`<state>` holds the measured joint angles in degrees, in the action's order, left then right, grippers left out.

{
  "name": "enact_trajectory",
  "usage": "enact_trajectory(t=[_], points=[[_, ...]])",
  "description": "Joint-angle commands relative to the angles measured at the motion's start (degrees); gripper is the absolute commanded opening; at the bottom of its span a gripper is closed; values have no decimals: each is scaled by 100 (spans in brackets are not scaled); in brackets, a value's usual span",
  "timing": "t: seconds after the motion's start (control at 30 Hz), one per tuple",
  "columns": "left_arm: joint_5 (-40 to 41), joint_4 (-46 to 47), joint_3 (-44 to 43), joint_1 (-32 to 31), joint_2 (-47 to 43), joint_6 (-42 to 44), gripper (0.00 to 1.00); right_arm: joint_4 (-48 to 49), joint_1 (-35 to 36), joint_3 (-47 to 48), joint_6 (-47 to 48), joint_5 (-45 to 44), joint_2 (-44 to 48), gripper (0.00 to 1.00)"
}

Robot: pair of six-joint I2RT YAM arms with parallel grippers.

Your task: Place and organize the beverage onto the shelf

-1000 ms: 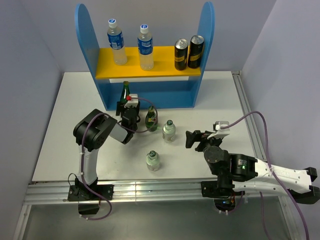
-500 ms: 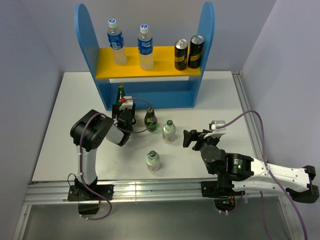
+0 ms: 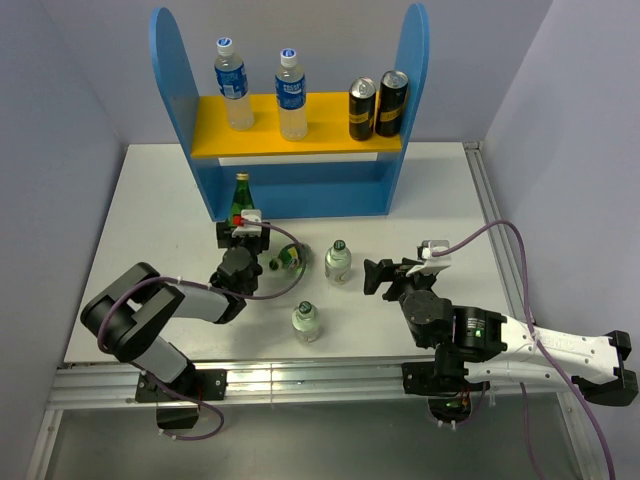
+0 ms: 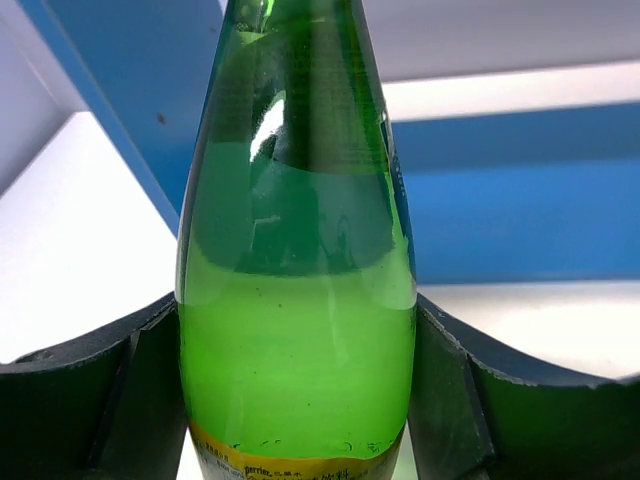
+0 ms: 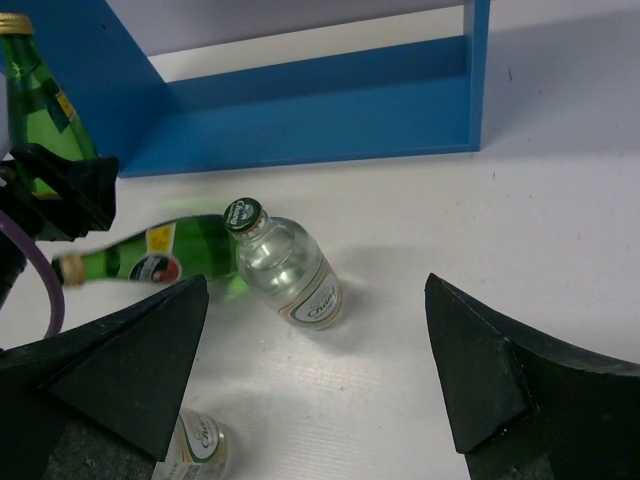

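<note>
The blue shelf (image 3: 172,80) holds two clear blue-label bottles (image 3: 232,85) (image 3: 291,95) on its yellow upper board (image 3: 320,138). My left gripper (image 3: 241,224) is shut on an upright dark green bottle (image 3: 241,192) at the shelf's lower left front; in the left wrist view the bottle (image 4: 297,300) fills the gap between the fingers (image 4: 90,400). The second green bottle (image 3: 287,260) lies on its side, also in the right wrist view (image 5: 185,248). Two short clear bottles (image 3: 338,262) (image 3: 306,321) stand on the table. My right gripper (image 3: 383,274) is open and empty, right of the nearer one (image 5: 287,265).
Two black-and-gold cans (image 3: 362,108) (image 3: 391,103) stand on the right of the upper board. The shelf's blue base (image 5: 330,100) runs behind the bottles. The table's right edge rail (image 3: 492,230) is beside the right arm.
The left arm has lifted its green bottle near the shelf's base. The second green bottle has gone from upright to lying on its side. The right gripper edged left.
</note>
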<state>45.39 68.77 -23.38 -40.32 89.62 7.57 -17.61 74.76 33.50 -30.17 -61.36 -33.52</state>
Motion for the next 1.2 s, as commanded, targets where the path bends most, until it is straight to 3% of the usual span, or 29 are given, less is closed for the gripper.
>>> enact_trajectory(t=[0.0,0.37,0.5,0.63,0.67,0.73,0.77,0.9,1.0,1.17], points=[[146,2923,-220,33,-288,183,0,135,38,113,-6,-77,56,96],[313,2835,-167,24,64,-142,0,170,38,69,143,-95,162,95],[488,2713,-97,-125,-216,182,0,458,38,95,371,89,65,95],[366,1371,-71,-424,-1471,-18,0,872,38,315,967,449,-23,96],[87,323,-79,-451,-1779,-210,0,969,38,368,1083,554,-67,96],[-457,-833,-141,-451,-2842,-703,0,1250,30,570,1477,879,-128,97],[-1139,-1683,-167,-442,-3185,-957,0,1338,30,640,1592,994,-207,97],[-2504,-3574,-562,-433,-4635,-1363,0,1743,12,1079,2155,1363,-488,98],[-2815,-4579,-817,-442,-5111,-1644,0,2146,21,1369,2384,1679,-717,98],[-3781,-5285,-940,-477,-5315,-2206,0,2437,-5,1992,2850,2382,-1252,98]])
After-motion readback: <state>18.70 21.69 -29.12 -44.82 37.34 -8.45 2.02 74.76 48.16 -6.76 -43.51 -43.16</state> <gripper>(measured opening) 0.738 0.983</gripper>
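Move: The left hand holds the upright green bottle in front of the shelf, whose lower compartment has its middle about 10 cm ahead, 13 cm right and 8 cm below. The fallen green bottle lies some 11 cm right, 5 cm back and 11 cm below. From the right hand the held bottle is roughly 17 cm ahead, 30 cm left and 5 cm lower; the nearer clear bottle stands 7 cm ahead, 8 cm left, 16 cm below. Still gripping the green bottle, the left hand rises some 17 cm, backing off the shelf; the open right rises leftward. ##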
